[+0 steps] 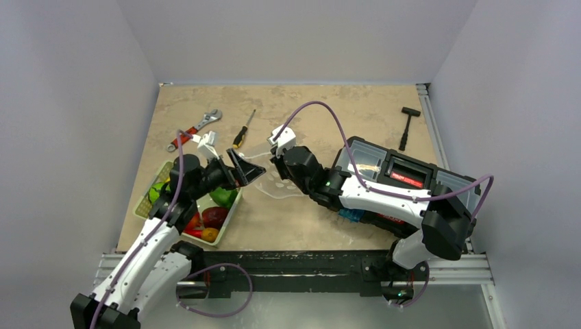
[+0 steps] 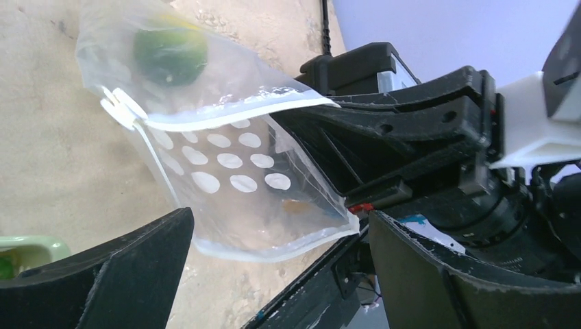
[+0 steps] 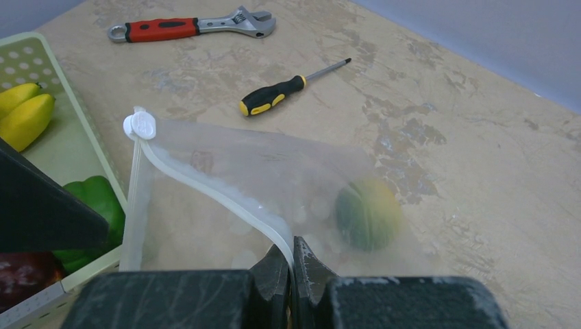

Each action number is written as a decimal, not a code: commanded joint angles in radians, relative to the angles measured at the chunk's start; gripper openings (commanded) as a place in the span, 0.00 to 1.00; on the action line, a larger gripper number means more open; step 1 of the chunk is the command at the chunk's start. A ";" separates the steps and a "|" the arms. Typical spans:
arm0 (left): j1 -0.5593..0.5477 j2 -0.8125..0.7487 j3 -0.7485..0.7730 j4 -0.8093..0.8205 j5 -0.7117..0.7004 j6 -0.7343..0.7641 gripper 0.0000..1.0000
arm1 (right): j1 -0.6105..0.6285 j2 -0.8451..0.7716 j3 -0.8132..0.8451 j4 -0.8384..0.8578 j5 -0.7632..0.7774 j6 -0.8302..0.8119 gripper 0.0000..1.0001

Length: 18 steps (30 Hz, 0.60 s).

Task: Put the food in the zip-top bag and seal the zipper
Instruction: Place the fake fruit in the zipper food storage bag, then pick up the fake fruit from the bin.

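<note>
The zip-top bag (image 1: 264, 171) lies open-mouthed between my two grippers, clear with whitish dots (image 2: 229, 161). One green-yellow round fruit (image 3: 366, 212) sits inside it. My right gripper (image 3: 293, 264) is shut on the zipper (image 3: 205, 188) at the upper lip of the mouth, holding it up. My left gripper (image 2: 274, 274) stands wide open just in front of the mouth, with the lower lip of the bag above the gap and nothing held. More food stays in the basket (image 1: 147, 199): a green pepper (image 1: 223, 197), a maroon piece (image 1: 214, 216) and an orange one (image 1: 209, 234).
A red-handled wrench (image 1: 195, 129) and a screwdriver (image 1: 243, 130) lie behind the bag. A black toolbox (image 1: 404, 178) sits under my right arm, and a small black hammer (image 1: 408, 127) lies at the far right. White walls close in three sides.
</note>
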 commanded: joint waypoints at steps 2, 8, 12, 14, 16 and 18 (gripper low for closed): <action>-0.005 -0.090 0.116 -0.152 -0.062 0.126 0.99 | -0.001 -0.033 0.033 0.026 -0.004 0.012 0.00; -0.005 -0.200 0.266 -0.545 -0.386 0.239 0.98 | 0.000 -0.034 0.026 0.030 -0.007 0.014 0.00; -0.004 -0.219 0.348 -0.811 -0.801 0.216 1.00 | 0.000 -0.037 0.021 0.033 -0.009 0.017 0.00; -0.003 -0.210 0.362 -0.910 -0.985 0.176 1.00 | 0.000 -0.038 0.019 0.034 -0.009 0.016 0.00; -0.003 -0.187 0.367 -0.973 -1.112 0.154 1.00 | 0.000 -0.041 0.015 0.032 -0.009 0.016 0.00; -0.001 -0.139 0.372 -1.006 -1.205 0.141 1.00 | 0.000 -0.045 0.011 0.035 -0.009 0.019 0.00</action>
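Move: The left hand is empty and open just outside the bag's mouth, which lies some 5 cm ahead and 6 cm right of it and a little lower. The watermelon in the basket is about 35 cm to its left, level fore and aft, 16 cm below; the bananas are 4 cm nearer and 1 cm back. The green pepper lies 12 cm left and 1 cm back, the red fruit 24 cm left and 9 cm back. From the right hand, the watermelon is roughly 41 cm left, 7 cm back. The left hand, empty and with its fingers staying wide open, leaves the bag's mouth by rising about 5 cm and easing back a little, then sweeps ever faster to the left over the basket towards the watermelon end, some 17 cm in all, starting to sink again at the end. On the way its wrist rolls left side up and swings some 40 degrees counter-clockwise, so the fingers come round from forward-right to forward and tipped down, while the right hand stays put and keeps the bag's rim pinched. ##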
